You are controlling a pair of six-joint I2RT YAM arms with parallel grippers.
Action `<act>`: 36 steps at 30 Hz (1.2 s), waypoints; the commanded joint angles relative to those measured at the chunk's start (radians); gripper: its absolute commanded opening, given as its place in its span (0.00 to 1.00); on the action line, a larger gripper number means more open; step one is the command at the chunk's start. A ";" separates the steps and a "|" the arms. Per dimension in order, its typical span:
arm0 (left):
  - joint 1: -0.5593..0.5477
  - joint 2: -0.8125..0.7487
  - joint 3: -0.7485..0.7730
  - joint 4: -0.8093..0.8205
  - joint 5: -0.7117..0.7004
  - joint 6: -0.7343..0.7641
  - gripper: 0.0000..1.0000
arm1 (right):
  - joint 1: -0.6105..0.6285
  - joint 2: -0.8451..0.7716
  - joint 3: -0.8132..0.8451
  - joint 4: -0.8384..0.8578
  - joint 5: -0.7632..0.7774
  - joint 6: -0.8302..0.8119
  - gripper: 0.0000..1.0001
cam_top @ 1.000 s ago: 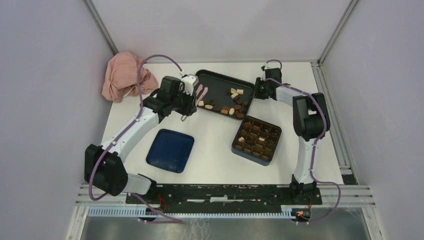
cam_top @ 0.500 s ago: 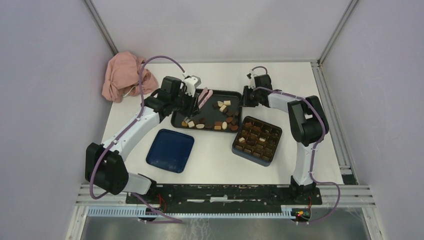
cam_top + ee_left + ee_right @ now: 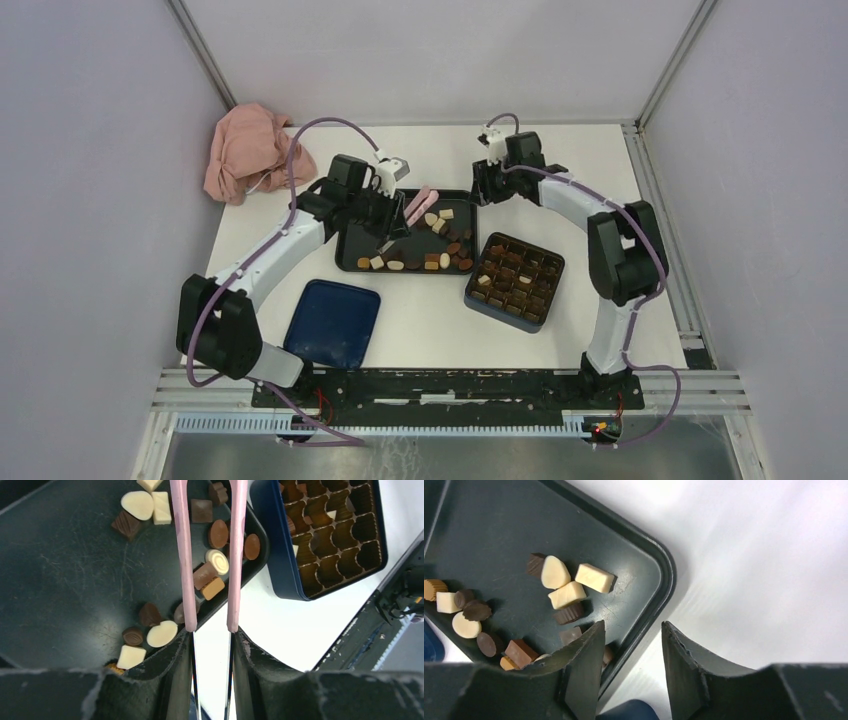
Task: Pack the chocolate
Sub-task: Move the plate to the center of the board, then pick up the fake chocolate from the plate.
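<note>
The chocolate (image 3: 430,240) lies as several dark, tan and cream pieces on a dark tray (image 3: 358,242), mostly along its near and right sides. My left gripper (image 3: 390,212) is shut on the pink tongs (image 3: 418,200). In the left wrist view the two tong arms (image 3: 186,555) run out over the chocolate (image 3: 210,575) from my left gripper (image 3: 211,632), and their tips are out of frame. My right gripper (image 3: 483,190) is open at the tray's far right corner. In the right wrist view the right gripper (image 3: 631,630) straddles the tray (image 3: 499,530) rim, near several pieces of chocolate (image 3: 566,595).
A dark blue box (image 3: 470,290) with a brown grid insert sits right of the tray, some cells filled; it also shows in the left wrist view as the box (image 3: 272,555). Its blue lid (image 3: 335,323) lies near left. A pink cloth (image 3: 250,150) is bunched at the far left.
The tray has slid left and toward the near edge and turned square, and the chocolates have shifted. The right gripper followed it left and opened off the rim. The left gripper still holds the tongs.
</note>
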 commanded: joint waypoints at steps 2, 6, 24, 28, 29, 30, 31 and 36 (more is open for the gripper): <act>0.004 -0.030 -0.030 0.013 0.103 -0.111 0.37 | -0.007 -0.200 0.053 -0.038 0.038 -0.245 0.53; 0.004 -0.029 -0.058 -0.011 0.127 -0.148 0.37 | -0.044 -0.343 -0.004 -0.083 -0.181 -0.500 0.58; -0.086 0.255 0.171 -0.280 -0.052 -0.113 0.37 | -0.238 -0.666 -0.473 0.054 -0.562 -0.700 0.92; -0.096 0.337 0.280 -0.323 -0.116 -0.123 0.37 | -0.263 -0.647 -0.459 0.017 -0.574 -0.705 0.91; -0.097 0.357 0.302 -0.333 -0.125 -0.125 0.37 | -0.266 -0.647 -0.459 0.014 -0.574 -0.707 0.90; -0.101 0.374 0.326 -0.344 -0.127 -0.125 0.37 | -0.268 -0.648 -0.459 0.011 -0.575 -0.711 0.91; -0.106 0.392 0.350 -0.360 -0.136 -0.124 0.37 | -0.270 -0.651 -0.460 0.008 -0.577 -0.714 0.91; -0.143 0.474 0.446 -0.419 -0.188 -0.114 0.37 | -0.272 -0.659 -0.458 -0.001 -0.583 -0.726 0.90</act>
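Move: The pale chocolates in the plate lie some 6 cm ahead of my left hand, 9 cm to its right and 13 cm below; the orange-brown square by the near rim is about 5 cm back, 7 cm right, equally low. From my right hand those pale chocolates are 4 cm back, 11 cm left, 6 cm down. The chocolate box, where that hand heads, sits about 19 cm back, 8 cm right and 5 cm lower; the plate's far right corner is 3 cm ahead, 1 cm left and 6 cm down. My right hand, already clear of the plate, rises about 17 cm, swings back and right towards the far side of the chocolate box and sinks partway, opening wide and tilting its fingers up. My left hand keeps the tongs, drops about 7 cm while drawing back, tips downward some 25 degrees, then comes forward and right again, bringing the tong tips towards the pale chocolates. ##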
